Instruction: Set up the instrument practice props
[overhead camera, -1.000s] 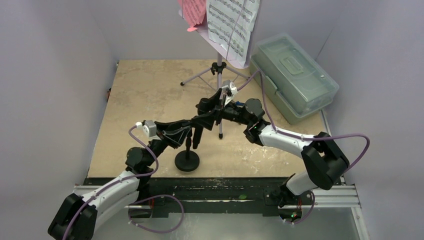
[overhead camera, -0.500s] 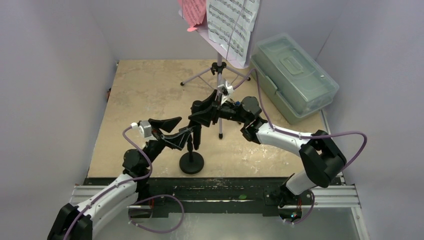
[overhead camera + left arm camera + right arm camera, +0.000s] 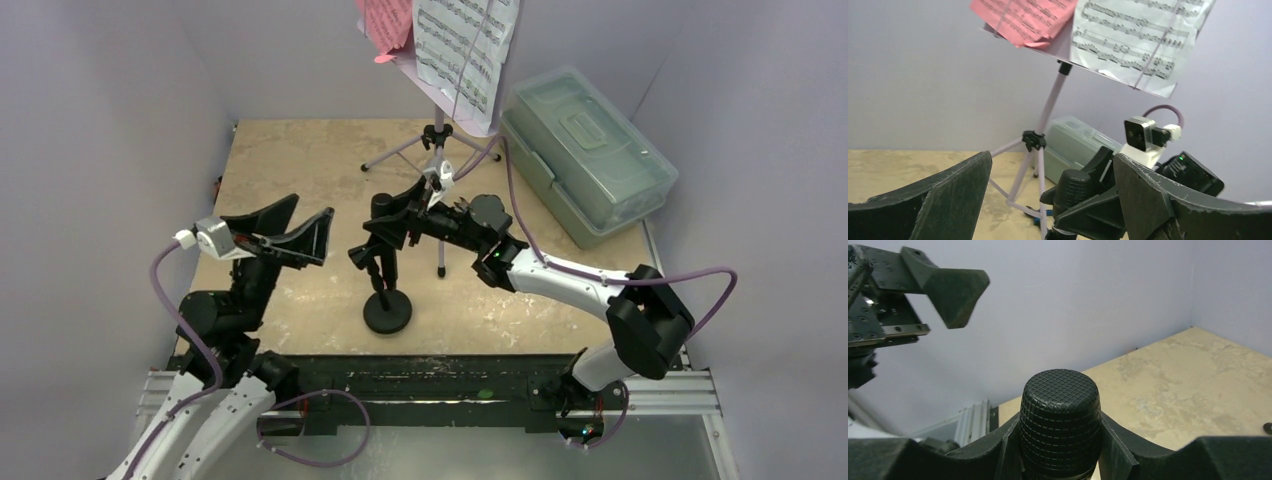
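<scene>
The black microphone (image 3: 1060,410) stands upright over the short mic stand, whose round base (image 3: 388,313) hangs above the table. My right gripper (image 3: 395,228) is shut on the microphone's head, a finger pressed to each side (image 3: 1060,440). Where microphone and stand meet is hidden by the fingers. My left gripper (image 3: 298,224) hangs open to the left of them, raised off the table, with nothing between its fingers (image 3: 1053,162). The lavender music stand (image 3: 437,150) stands at the back, holding a pink sheet (image 3: 385,22) and a white sheet (image 3: 465,50).
A clear lidded plastic box (image 3: 585,155) sits at the back right, against the wall. A blue-handled tool (image 3: 1040,216) lies by the tripod's feet. Lavender walls close in the tan table (image 3: 290,160) on three sides.
My left gripper has opened, let go at the mic stand and pulled back up and to the left. My right gripper has shut on the microphone and shifted slightly left.
</scene>
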Controlling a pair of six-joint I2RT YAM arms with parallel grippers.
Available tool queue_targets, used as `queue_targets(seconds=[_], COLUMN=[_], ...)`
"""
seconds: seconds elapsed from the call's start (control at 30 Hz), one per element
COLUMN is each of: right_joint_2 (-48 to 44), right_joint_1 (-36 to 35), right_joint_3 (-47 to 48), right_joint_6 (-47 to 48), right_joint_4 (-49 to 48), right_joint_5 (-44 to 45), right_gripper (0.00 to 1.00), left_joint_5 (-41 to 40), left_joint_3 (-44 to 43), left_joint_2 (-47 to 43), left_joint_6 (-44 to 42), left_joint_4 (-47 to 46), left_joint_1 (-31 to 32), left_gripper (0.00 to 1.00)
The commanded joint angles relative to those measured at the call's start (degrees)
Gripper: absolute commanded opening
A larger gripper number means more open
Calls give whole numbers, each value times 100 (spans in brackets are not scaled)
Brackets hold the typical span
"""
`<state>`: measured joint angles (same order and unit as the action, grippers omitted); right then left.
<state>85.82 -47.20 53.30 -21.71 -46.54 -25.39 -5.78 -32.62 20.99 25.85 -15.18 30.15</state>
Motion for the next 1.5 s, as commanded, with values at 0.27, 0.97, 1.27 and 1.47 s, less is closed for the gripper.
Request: queue_targets(seconds=[0.27, 0.97, 1.27, 1.47], right_joint_2=[553, 2234, 1833, 1092], right_joint_1=[-547, -744, -892, -1015], right_joint_3=[1451, 2370, 1619, 1028], right_joint_6=[411, 2391, 2464, 2363], right_joint_4=[-1283, -2060, -2089, -1451], right_joint_5=[2566, 3998, 4277, 4438], right_gripper=[14, 33, 73, 93], left_joint_5=[-809, -1021, -1004, -957], left_joint_3=[-1184, -1488, -1473, -1425], left_joint_2=[10, -464, -493, -421], left_joint_6=[-565, -1081, -1057, -927], left_joint_4=[1944, 2499, 2566, 2496], left_joint_1=[15, 17, 17, 13], left_gripper=[90, 91, 91, 91])
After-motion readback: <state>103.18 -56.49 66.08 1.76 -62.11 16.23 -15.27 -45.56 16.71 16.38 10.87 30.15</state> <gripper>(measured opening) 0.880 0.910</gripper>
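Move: The microphone, already in its stand's clip and in the right hand, is bound for bare table about 9 cm ahead and 7 cm left of that hand, some 22 cm below. The music stand's near foot lies roughly 9 cm right and 2 cm ahead, its left foot about 27 cm ahead and 10 cm left; the pliers are some 16 cm ahead and 18 cm right. From the left hand, the bare spot is about 14 cm ahead and 4 cm right, far below. The microphone and its stand, still pinched by the right hand, go up some 8 cm, then forward and a little left in an arc, and down onto the bare table as the hand turns nearly 40 degrees clockwise. The right fingers then open and draw back and right a few centimetres. The empty left hand moves about 5 cm left, staying open. ##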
